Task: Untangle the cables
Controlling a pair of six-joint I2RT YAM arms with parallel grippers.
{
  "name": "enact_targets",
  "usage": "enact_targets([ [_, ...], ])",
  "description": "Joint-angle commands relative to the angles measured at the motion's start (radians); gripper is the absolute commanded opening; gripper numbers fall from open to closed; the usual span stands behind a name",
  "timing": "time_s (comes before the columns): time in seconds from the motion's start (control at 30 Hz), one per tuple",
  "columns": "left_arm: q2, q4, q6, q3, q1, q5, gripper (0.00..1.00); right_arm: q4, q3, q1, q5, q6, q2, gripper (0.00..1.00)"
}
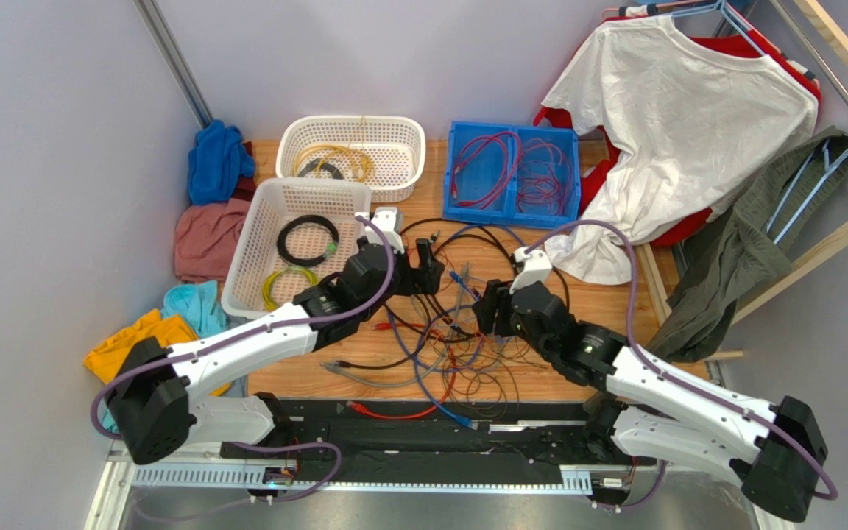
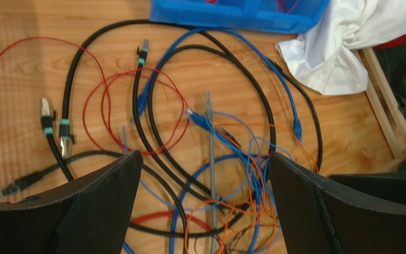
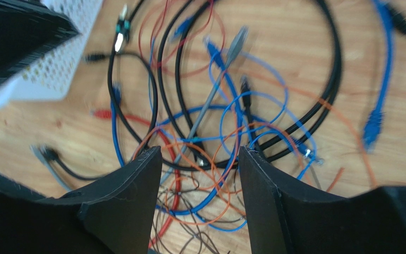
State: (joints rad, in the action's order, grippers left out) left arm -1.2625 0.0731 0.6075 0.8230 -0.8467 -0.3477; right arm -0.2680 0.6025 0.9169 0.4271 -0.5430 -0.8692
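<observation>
The cables (image 1: 445, 337) lie in a loose tangle on the wooden table between the two arms: black, blue, red, orange, grey and thin dark wires with small plugs. My left gripper (image 1: 424, 269) hovers just left of the tangle's middle. In the left wrist view it (image 2: 202, 159) is wide open, with black loops, a grey cable (image 2: 210, 137) and orange wires (image 2: 231, 211) on the table beneath the gap. My right gripper (image 1: 492, 307) hangs over the right side. In its own view it (image 3: 200, 153) is open above crossing blue, orange and red strands (image 3: 226, 180), holding nothing.
A white basket (image 1: 257, 237) with a black coil (image 1: 307, 237) and a yellow-green coil (image 1: 288, 282) stands left of the tangle, another white basket (image 1: 406, 144) behind it. A blue bin (image 1: 514, 133) holds red wires. Cloths (image 1: 213, 237) lie left; a white shirt (image 1: 683, 122) hangs right.
</observation>
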Motion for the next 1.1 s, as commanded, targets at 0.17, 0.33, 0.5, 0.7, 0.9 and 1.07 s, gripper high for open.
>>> enact_targets([
  [0.17,0.186,-0.128,0.107,-0.067,-0.023,-0.071,0.97,0.135,-0.029,0.004,-0.194,0.017,-0.221,0.63],
  [0.33,0.218,-0.147,0.123,-0.108,-0.023,-0.073,0.98,0.102,0.002,0.007,-0.125,0.023,-0.365,0.59],
  [0.5,0.233,-0.167,0.124,-0.111,-0.023,-0.085,0.97,0.063,0.028,0.01,-0.084,0.009,-0.366,0.07],
  [0.7,0.293,-0.176,0.107,-0.111,-0.023,-0.126,0.97,0.013,0.112,0.157,0.07,0.054,-0.014,0.0],
  [0.9,0.373,-0.128,0.077,-0.127,-0.023,-0.129,0.97,-0.085,0.38,0.178,-0.019,0.147,0.101,0.0],
  [1.07,0.46,0.01,0.044,-0.177,-0.023,-0.044,0.97,-0.106,0.471,0.178,-0.102,0.16,0.104,0.0],
])
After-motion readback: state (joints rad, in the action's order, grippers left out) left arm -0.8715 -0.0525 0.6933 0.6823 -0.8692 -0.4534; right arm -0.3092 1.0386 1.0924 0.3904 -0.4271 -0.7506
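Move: The orange cable lies under my right hand, about 12 cm below and some 2 cm back and 1 cm left. Near it are the blue plug, roughly 6 cm ahead and 4 cm left of my right hand, and the thin red loop, about 7 cm ahead and 12 cm left. The blue box stands some 24 cm ahead and 6 cm right. From my left hand the orange cable lies about 9 cm back, 6 cm right and 16 cm down. I sink my right hand about 11 cm into the tangle with its fingers tipping steeper, shut them from roughly half open and pinch the orange cable, then swing up fast, over 30 cm from the bottom and a little back, tilting the fingers up to nearly level. Meanwhile my open, empty left hand drifts left and back, ending somewhat higher, away from the pile. ##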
